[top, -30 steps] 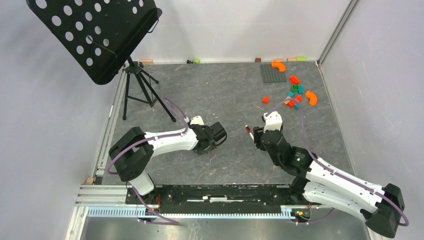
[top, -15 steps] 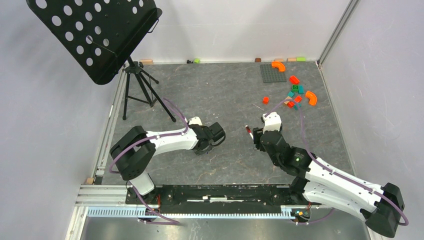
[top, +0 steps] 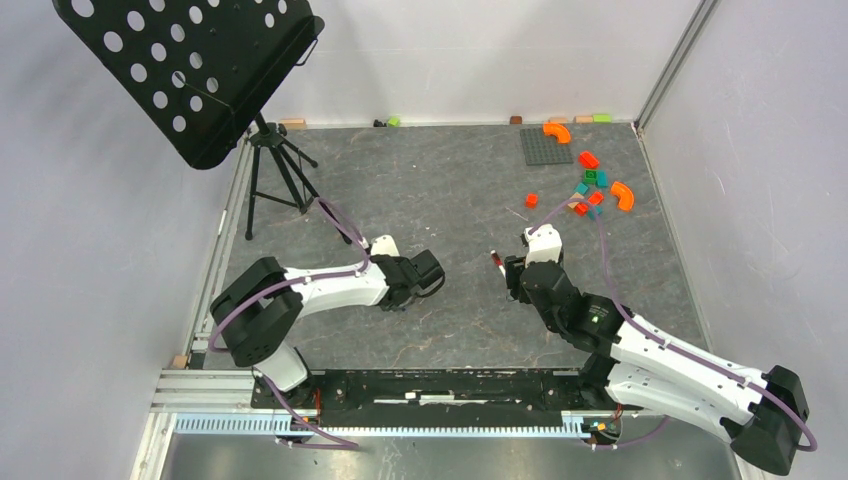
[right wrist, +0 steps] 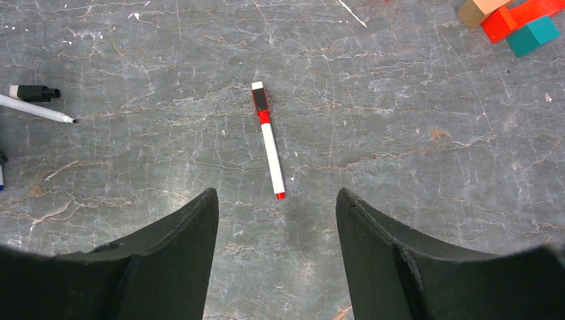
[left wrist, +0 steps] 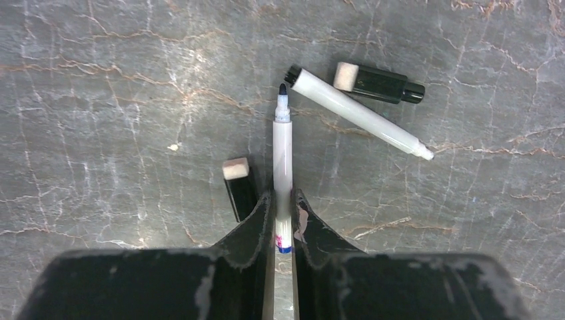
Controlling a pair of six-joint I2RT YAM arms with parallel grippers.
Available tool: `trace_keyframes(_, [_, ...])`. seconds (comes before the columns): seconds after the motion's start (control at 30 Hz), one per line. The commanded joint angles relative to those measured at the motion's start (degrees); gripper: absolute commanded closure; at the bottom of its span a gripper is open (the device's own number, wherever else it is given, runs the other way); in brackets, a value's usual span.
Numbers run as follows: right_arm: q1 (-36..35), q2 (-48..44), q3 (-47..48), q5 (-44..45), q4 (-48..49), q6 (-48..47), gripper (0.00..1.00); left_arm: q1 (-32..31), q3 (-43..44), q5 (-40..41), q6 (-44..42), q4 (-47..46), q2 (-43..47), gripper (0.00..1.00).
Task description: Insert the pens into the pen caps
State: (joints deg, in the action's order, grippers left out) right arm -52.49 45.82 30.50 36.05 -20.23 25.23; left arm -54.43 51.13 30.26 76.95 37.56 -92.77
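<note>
My left gripper [left wrist: 282, 197] is shut on the rear of a white pen [left wrist: 282, 143] whose dark tip points away from me over the table. A black pen cap [left wrist: 238, 190] with a white felt end lies just left of the left finger. A second white pen [left wrist: 363, 112] lies diagonally beyond, with another black cap [left wrist: 378, 83] behind it. In the right wrist view a red-ended pen [right wrist: 272, 150] lies on the table with a red and black cap [right wrist: 260, 100] on its far end. My right gripper [right wrist: 276, 191] hangs open above its near end, holding nothing.
Coloured toy blocks [top: 590, 190] and a grey baseplate [top: 545, 146] sit at the back right. A black music stand on a tripod [top: 280, 170] stands at the back left. The two grippers [top: 428, 272] [top: 510, 275] are well apart mid-table, the left down at the table and the right hovering.
The left gripper's jaws have come together on the white pen, and the left arm has shifted slightly leftward and nearer. The right arm has not moved.
</note>
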Motion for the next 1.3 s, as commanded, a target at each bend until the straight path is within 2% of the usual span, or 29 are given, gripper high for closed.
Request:
trace_keyframes(0.0, [-0.1,-0.6,-0.3,0.1,1.7,-0.1,0.32,0.7,-4.3,2.5,0.2,1.8,-0.4,0.88])
trace_keyframes(0.13, [-0.1,-0.4,-0.1,-0.2,1.8,-0.1,0.32,0.6,-5.8,2.4,-3.6,-0.3,1.1,0.88])
trace_keyframes(0.23, [-0.1,-0.4,0.0,-0.5,1.7,0.0,0.32,0.7,-7.5,2.3,-7.6,-3.0,3.0,0.92])
trace_keyframes(0.47, [-0.1,-0.1,0.2,-1.9,2.4,-0.3,0.32,0.6,-13.7,-1.0,-17.5,-14.4,9.7,0.97])
trace_keyframes(0.8, [-0.1,0.7,-0.9,-8.0,7.0,-1.0,0.32,0.6,-17.9,-4.7,-27.2,-22.3,17.6,0.98])
trace_keyframes(1.07, [-0.1,-2.4,-5.0,-16.1,15.7,0.3,0.32,0.6,-23.6,-8.3,-33.6,-30.8,26.8,0.98])
trace_keyframes(1.27, [-0.1,-4.8,-10.6,-25.4,27.0,2.9,0.32,0.6,-27.6,-12.1,-37.0,-36.4,33.8,0.98])
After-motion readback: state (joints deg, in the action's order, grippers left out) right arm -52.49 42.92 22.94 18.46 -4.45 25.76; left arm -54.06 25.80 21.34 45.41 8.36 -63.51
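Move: The left hand already pinches the blue-ended pen at the table; the open right hand it is to meet is about 28 cm to its right, 2 cm ahead and 11 cm higher. From the left hand, the black-ended pen lies 5 cm straight ahead, one black cap 8 cm straight ahead, the other 3 cm left, level with it. From the right hand, the held pen is some 29 cm left, 1 cm back and 11 cm below; the capped red pen is 7 cm ahead, 3 cm left and 12 cm below. Left hand lifts the held pen about 3 cm, turning clockwise; open right hand nears it, 6 cm leftward. ##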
